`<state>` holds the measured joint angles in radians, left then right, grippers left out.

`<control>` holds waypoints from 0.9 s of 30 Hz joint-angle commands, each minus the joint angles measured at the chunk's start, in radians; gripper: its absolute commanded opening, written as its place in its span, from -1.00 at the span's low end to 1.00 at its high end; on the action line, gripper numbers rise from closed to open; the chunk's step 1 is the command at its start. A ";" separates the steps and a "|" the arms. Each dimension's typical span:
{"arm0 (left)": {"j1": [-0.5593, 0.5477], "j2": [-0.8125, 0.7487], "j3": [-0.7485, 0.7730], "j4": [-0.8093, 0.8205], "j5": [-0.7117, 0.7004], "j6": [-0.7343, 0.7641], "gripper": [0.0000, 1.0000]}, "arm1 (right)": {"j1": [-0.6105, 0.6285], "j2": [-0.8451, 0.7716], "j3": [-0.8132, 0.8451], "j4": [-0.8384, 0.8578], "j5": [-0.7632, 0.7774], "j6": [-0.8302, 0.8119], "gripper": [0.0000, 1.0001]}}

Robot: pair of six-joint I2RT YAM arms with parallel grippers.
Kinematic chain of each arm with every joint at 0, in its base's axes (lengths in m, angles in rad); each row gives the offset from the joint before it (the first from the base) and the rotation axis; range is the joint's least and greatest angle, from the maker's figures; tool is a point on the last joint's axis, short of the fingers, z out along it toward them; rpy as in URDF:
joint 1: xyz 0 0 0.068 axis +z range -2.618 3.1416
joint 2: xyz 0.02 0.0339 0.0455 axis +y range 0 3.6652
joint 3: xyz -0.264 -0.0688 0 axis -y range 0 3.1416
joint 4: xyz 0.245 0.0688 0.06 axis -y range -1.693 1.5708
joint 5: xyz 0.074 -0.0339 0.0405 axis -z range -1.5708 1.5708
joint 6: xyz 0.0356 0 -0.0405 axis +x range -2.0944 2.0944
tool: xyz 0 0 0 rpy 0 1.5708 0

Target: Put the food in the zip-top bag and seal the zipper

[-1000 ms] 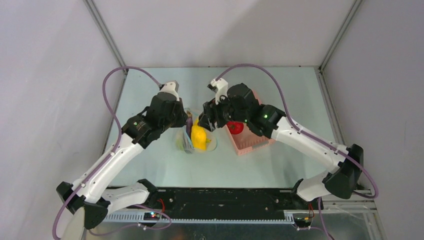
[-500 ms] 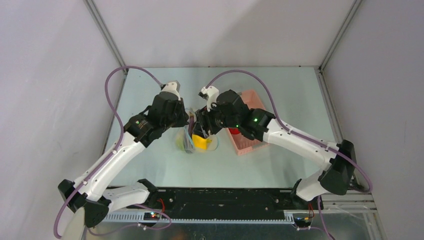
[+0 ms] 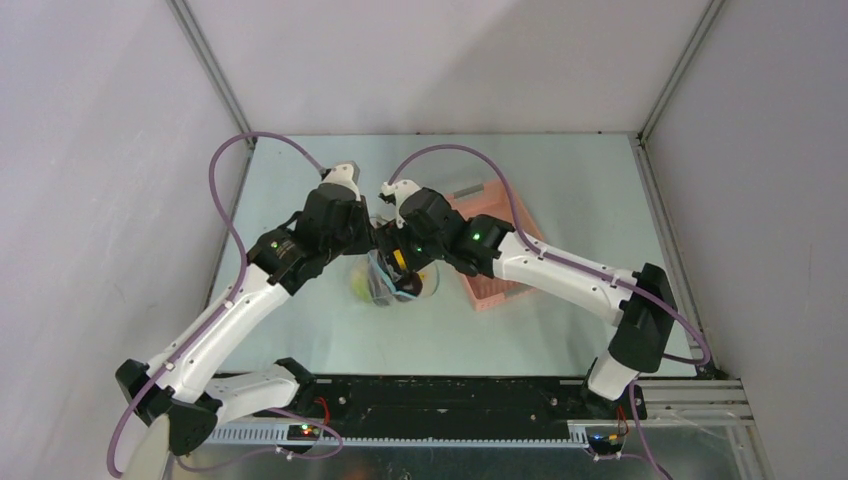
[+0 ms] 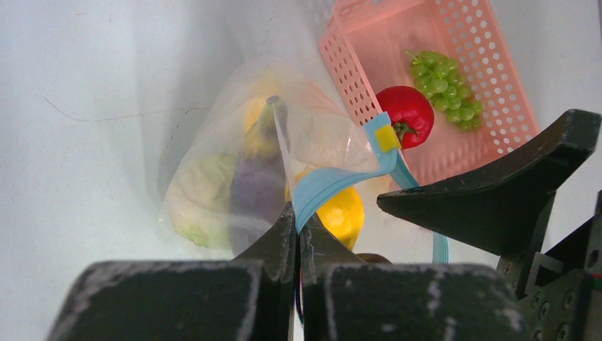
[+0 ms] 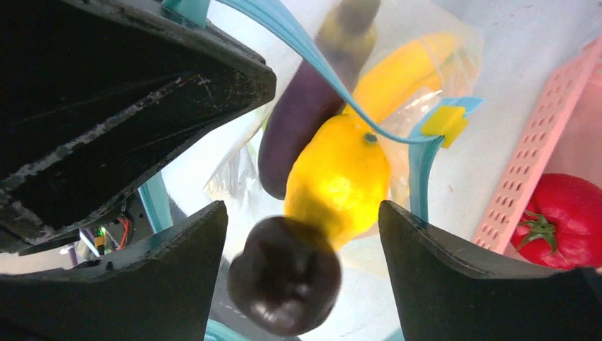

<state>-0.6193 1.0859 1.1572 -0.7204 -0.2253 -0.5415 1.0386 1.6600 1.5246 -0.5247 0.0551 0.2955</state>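
Note:
My left gripper (image 4: 298, 213) is shut on the light blue zipper (image 4: 334, 177), holding the mouth of the clear zip-top bag (image 4: 213, 163) up. Inside the bag lie a pale cabbage (image 4: 195, 199), a purple piece (image 4: 255, 185), a banana (image 5: 405, 67) and a yellow piece (image 5: 341, 177). My right gripper (image 5: 302, 213) hangs open over the bag mouth. A blurred dark piece (image 5: 287, 277) sits loose between its fingers, with a gap on the right side. In the top view both grippers meet over the bag (image 3: 395, 285).
The pink basket (image 4: 341, 64) lies right of the bag and holds a red round fruit (image 4: 406, 114) and green grapes (image 4: 444, 71). In the top view the right arm crosses over the basket (image 3: 490, 290). Enclosure walls stand on three sides.
The right arm swung left from the basket to above the bag mouth. Its jaws opened wider and the dark piece came loose between them. The left gripper stayed put.

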 commanded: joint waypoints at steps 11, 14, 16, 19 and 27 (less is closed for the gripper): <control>0.007 -0.024 0.025 0.015 -0.021 -0.010 -0.97 | 0.037 -0.101 0.043 -0.014 0.116 -0.020 0.69; 0.007 -0.025 0.026 0.014 -0.022 -0.010 -0.97 | 0.038 -0.164 -0.003 0.003 0.149 -0.018 0.70; 0.007 -0.025 0.026 0.014 -0.023 -0.010 -0.97 | 0.036 -0.198 -0.035 0.017 0.188 -0.015 0.70; 0.007 -0.025 0.025 0.015 -0.022 -0.011 -0.97 | 0.026 -0.224 -0.073 0.018 0.211 -0.002 0.68; 0.008 -0.027 0.025 0.015 -0.017 -0.012 -0.97 | -0.013 -0.178 -0.130 0.007 0.253 0.089 0.52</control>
<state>-0.6186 1.0794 1.1572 -0.7216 -0.2306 -0.5423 1.0428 1.4437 1.4132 -0.5350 0.2596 0.3302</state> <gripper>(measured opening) 0.017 0.783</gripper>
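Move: Down in the pink basket, the tomato lies roughly 16 cm to the right of the right hand, 8 cm ahead and some 12 cm below; the grapes are about 9 cm farther right of it and 2 cm farther out. The dark fruit, already released, sits in the bag mouth about 6 cm below this hand and 2 cm back. From the left hand the tomato is about 19 cm right, 7 cm ahead and 13 cm lower. Lingering briefly over the bag mouth with its fingers already wide open, the right hand then rises about 6 cm clear of the bag while swinging nearly 6 cm to the right, across towards the tomato's side, and starts to dip again at the end. It turns some 10 degrees clockwise, the fingers staying open. The left hand stays put, still pinching the bag's rim. ##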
